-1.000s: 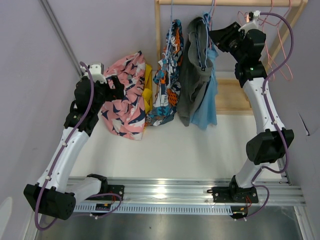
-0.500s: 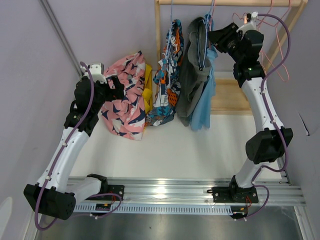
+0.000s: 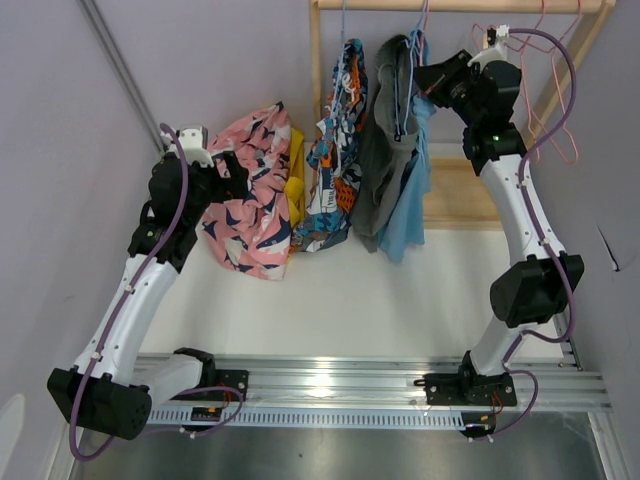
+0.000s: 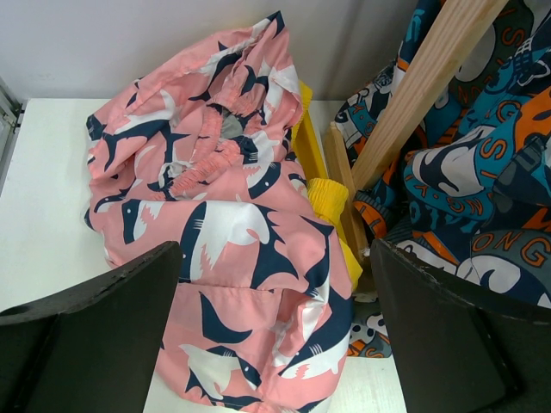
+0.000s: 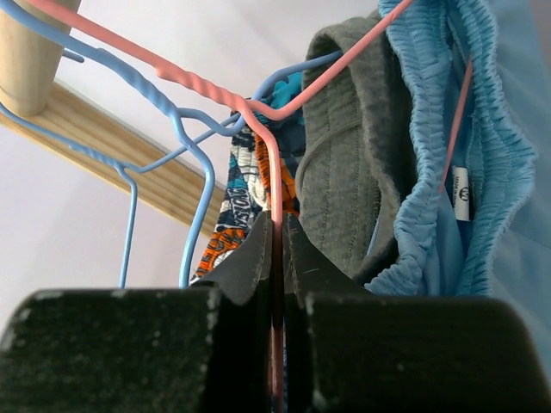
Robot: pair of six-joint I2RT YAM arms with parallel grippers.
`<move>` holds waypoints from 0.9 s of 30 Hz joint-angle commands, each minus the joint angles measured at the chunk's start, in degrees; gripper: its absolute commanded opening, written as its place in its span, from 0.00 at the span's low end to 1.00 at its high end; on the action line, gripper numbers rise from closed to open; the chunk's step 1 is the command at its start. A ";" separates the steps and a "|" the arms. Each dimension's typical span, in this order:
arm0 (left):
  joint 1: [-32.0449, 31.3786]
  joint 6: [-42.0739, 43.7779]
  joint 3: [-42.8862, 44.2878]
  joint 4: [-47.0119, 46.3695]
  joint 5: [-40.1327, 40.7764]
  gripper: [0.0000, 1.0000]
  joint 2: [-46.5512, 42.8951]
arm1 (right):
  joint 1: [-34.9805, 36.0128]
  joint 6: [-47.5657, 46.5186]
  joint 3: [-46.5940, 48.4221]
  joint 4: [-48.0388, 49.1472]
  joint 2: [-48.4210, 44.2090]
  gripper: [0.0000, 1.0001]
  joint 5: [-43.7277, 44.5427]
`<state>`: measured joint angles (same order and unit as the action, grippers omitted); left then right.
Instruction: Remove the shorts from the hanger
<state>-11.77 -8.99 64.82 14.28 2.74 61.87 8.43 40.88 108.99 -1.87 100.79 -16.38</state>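
The pink navy-white print shorts (image 3: pixel 250 195) lie heaped on the table, with the yellow shorts (image 3: pixel 296 185) beside them. My left gripper (image 3: pixel 235 175) hovers over this heap, open and empty; its view shows the pink shorts (image 4: pixel 215 215) between the wide fingers. Blue-orange print shorts (image 3: pixel 335 150), grey shorts (image 3: pixel 385 150) and light blue shorts (image 3: pixel 410 205) hang from the rail. My right gripper (image 3: pixel 430 78) is shut on the thin wire of a pink hanger (image 5: pixel 194 83), next to the grey shorts (image 5: pixel 344 155) and the light blue shorts (image 5: pixel 482 172).
The wooden rack (image 3: pixel 450 5) spans the back, and its leg (image 4: pixel 422 86) stands right of the heap. A blue wire hanger (image 5: pixel 194 172) hangs left of the pink one. Empty pink hangers (image 3: pixel 560 110) dangle at the far right.
My right gripper has shifted slightly left and closed onto the pink hanger wire. The grey and light blue shorts swung a little left. The left arm has not moved.
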 commanded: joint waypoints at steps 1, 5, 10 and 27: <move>-0.27 0.73 0.31 -0.49 -1.42 0.98 -0.08 | -0.16 -4.05 2.10 -1.20 -6.12 0.00 5.55; -0.36 1.00 0.49 -0.57 -4.76 0.98 0.45 | -1.83 -5.99 2.37 -4.19 -11.14 0.00 10.74; -0.53 1.52 1.19 -1.54 -8.88 0.99 0.54 | -2.97 -8.80 2.63 -7.18 -16.85 0.00 15.41; -47.77 1.96 20.18 2.52 -3.87 0.99 1.50 | 0.89 -6.08 -8.26 -13.95 -34.96 0.00 14.80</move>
<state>-52.27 -6.04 84.44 20.21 0.93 63.29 8.27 34.46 101.32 -20.38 69.30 -2.37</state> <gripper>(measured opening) 0.994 0.036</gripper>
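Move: The right fingers already pinch one arm of the pink hanger; its light-blue shorts hang with their middle about 20 cm below and 1 cm left, 1 cm back. Clear air lies some 18 cm back, 7 right and 10 up. The grey shorts hang level ahead, 6 cm left and 18 below. From the left hand, the light-blue shorts are about 36 cm right, 14 ahead and 7 below, the patterned shorts 20 right, 14 ahead. Back from the rail, up and to the right, the right hand draws the hanger and light-blue shorts away from the grey pair, about 18 cm back and 10 up, keeping its shut grip and turning somewhat clockwise. After a slow start, the left hand swings right, back and up, roughly 30 cm in all, fingers open, turning some 40 degrees clockwise towards the light-blue shorts. ##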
